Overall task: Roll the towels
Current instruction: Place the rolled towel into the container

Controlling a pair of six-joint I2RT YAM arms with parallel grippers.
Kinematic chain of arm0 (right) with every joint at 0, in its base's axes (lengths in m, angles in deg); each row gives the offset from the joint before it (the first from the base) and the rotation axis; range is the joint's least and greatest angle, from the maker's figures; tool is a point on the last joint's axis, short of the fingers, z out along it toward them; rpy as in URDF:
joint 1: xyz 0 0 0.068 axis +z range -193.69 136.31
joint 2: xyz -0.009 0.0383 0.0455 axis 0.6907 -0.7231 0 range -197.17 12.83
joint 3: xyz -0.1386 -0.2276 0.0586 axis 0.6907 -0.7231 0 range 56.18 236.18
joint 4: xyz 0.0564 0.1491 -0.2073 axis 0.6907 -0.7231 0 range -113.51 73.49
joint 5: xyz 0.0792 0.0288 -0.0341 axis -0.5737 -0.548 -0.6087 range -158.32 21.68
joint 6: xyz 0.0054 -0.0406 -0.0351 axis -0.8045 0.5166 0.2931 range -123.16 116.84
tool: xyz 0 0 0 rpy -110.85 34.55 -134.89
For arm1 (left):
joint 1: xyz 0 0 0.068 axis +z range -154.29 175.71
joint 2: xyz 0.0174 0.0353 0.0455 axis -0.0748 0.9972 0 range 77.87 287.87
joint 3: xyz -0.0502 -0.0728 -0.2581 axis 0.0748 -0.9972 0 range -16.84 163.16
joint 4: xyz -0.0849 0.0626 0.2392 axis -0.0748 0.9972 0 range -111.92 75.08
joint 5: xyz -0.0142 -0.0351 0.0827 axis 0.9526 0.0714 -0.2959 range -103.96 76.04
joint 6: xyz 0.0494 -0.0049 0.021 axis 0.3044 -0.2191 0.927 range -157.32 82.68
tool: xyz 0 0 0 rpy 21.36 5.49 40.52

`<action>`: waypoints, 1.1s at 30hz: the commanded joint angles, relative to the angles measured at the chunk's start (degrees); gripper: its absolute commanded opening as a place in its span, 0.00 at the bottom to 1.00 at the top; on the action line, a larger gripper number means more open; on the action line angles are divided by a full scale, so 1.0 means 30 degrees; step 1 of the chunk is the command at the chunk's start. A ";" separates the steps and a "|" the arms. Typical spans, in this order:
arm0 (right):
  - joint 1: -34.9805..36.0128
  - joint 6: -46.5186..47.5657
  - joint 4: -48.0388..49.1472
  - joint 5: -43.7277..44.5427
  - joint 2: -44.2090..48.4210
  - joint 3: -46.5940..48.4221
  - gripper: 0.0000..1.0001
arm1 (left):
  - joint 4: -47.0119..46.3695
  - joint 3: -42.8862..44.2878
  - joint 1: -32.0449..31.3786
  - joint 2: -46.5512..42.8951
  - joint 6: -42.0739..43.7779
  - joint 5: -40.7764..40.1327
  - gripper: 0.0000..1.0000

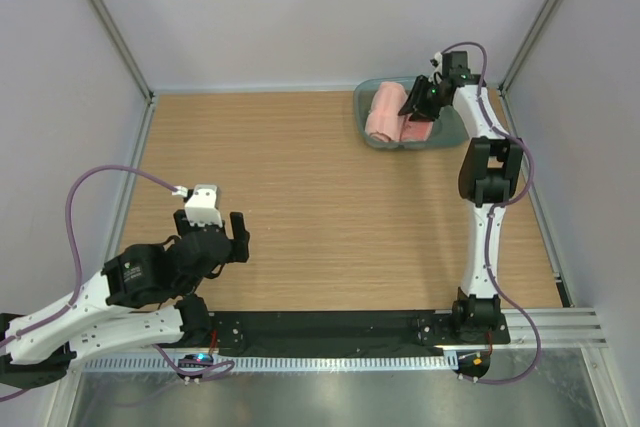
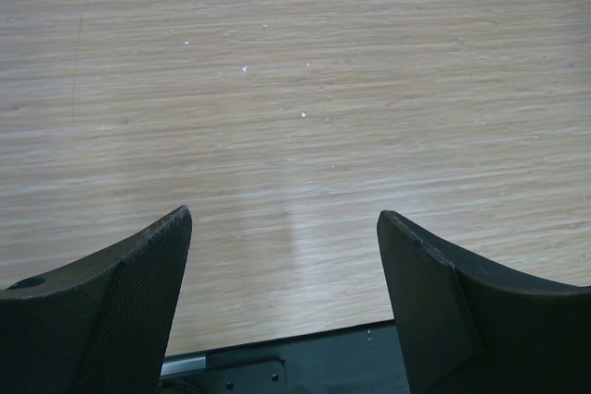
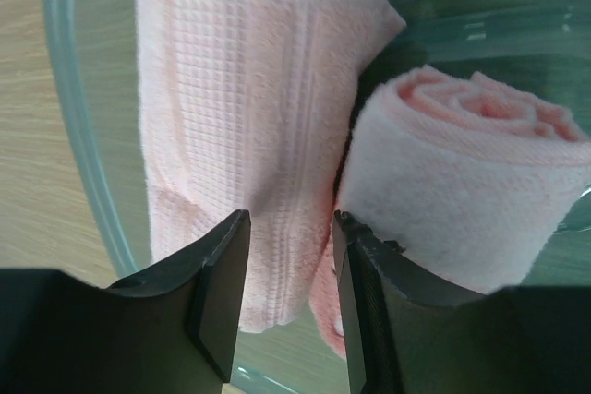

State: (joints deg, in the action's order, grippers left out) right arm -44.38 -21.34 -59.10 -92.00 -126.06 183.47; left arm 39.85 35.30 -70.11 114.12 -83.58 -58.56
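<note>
Two salmon-pink towels lie side by side in the blue-green tub (image 1: pixel 360 107) at the far right of the table. The left towel (image 1: pixel 383 112) (image 3: pixel 231 89) shows a waffle-weave band. The right towel (image 1: pixel 418 133) (image 3: pixel 462 191) is rolled, its spiral end facing the right wrist camera. My right gripper (image 1: pixel 418 105) (image 3: pixel 286 219) is down in the tub, its jaws opening over the inner edge of the left towel, with one fingertip in the crease between the two. My left gripper (image 1: pixel 213 237) (image 2: pixel 284 214) hangs open over bare wood at the near left, holding nothing.
The tub's translucent rim (image 3: pixel 66 136) curves along the left of the right wrist view, with wooden tabletop (image 1: pixel 320 187) beyond it. White walls and metal posts close in the table. A black rail (image 1: pixel 330 327) runs along the near edge.
</note>
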 commanded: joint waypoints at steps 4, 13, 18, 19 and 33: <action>0.0229 -0.0445 -0.0950 -0.0309 0.1937 0.2895 0.53 | -0.0319 -0.0065 0.0056 -0.0189 -0.0166 -0.0661 0.82; 0.1458 -0.0328 0.1359 -0.0834 1.0867 -0.3299 0.78 | -0.0290 -0.0036 0.0056 -0.0246 -0.0224 -0.0749 0.82; 0.2541 -0.1148 0.4870 -0.1480 1.6025 -0.8639 0.84 | -0.0261 -0.0094 0.0056 -0.0511 -0.0399 -0.0895 0.82; 0.2718 -0.1468 0.5431 -0.1597 1.7715 -0.9577 0.86 | -0.0203 -0.0095 0.0056 -0.0540 -0.0429 -0.0953 0.82; 0.4067 -0.4956 1.2608 -0.5172 2.6458 -2.2091 1.00 | 0.0150 -0.0241 0.0056 -0.0480 -0.1308 -0.2357 0.87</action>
State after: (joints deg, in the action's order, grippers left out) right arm -32.49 -31.94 -30.25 -104.26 -50.81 120.17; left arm 40.14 34.95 -70.11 113.31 -85.72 -61.40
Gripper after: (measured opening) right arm 0.995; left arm 0.866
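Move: The second rolled towel lies in the container right by the right fingertips, its middle about 2 cm to the hand's right, level fore and aft, and 4 cm below. The big rolled towel lies 8 cm to the hand's left and 2 cm ahead, also about 4 cm below; the container's middle is 1 cm ahead, 1 cm left and 6 cm below. From the left hand, the second towel is roughly 41 cm ahead, 55 cm right and 17 cm lower. The second rolled towel is left in the container as the right fingers go from half open to wide open and the hand lifts off. It rises almost straight first, then sweeps back about 27 cm and some 11 cm left past the big towel, peaking near 31 cm before sinking 7, while the wrist tips the fingers up about 35 degrees towards level. ##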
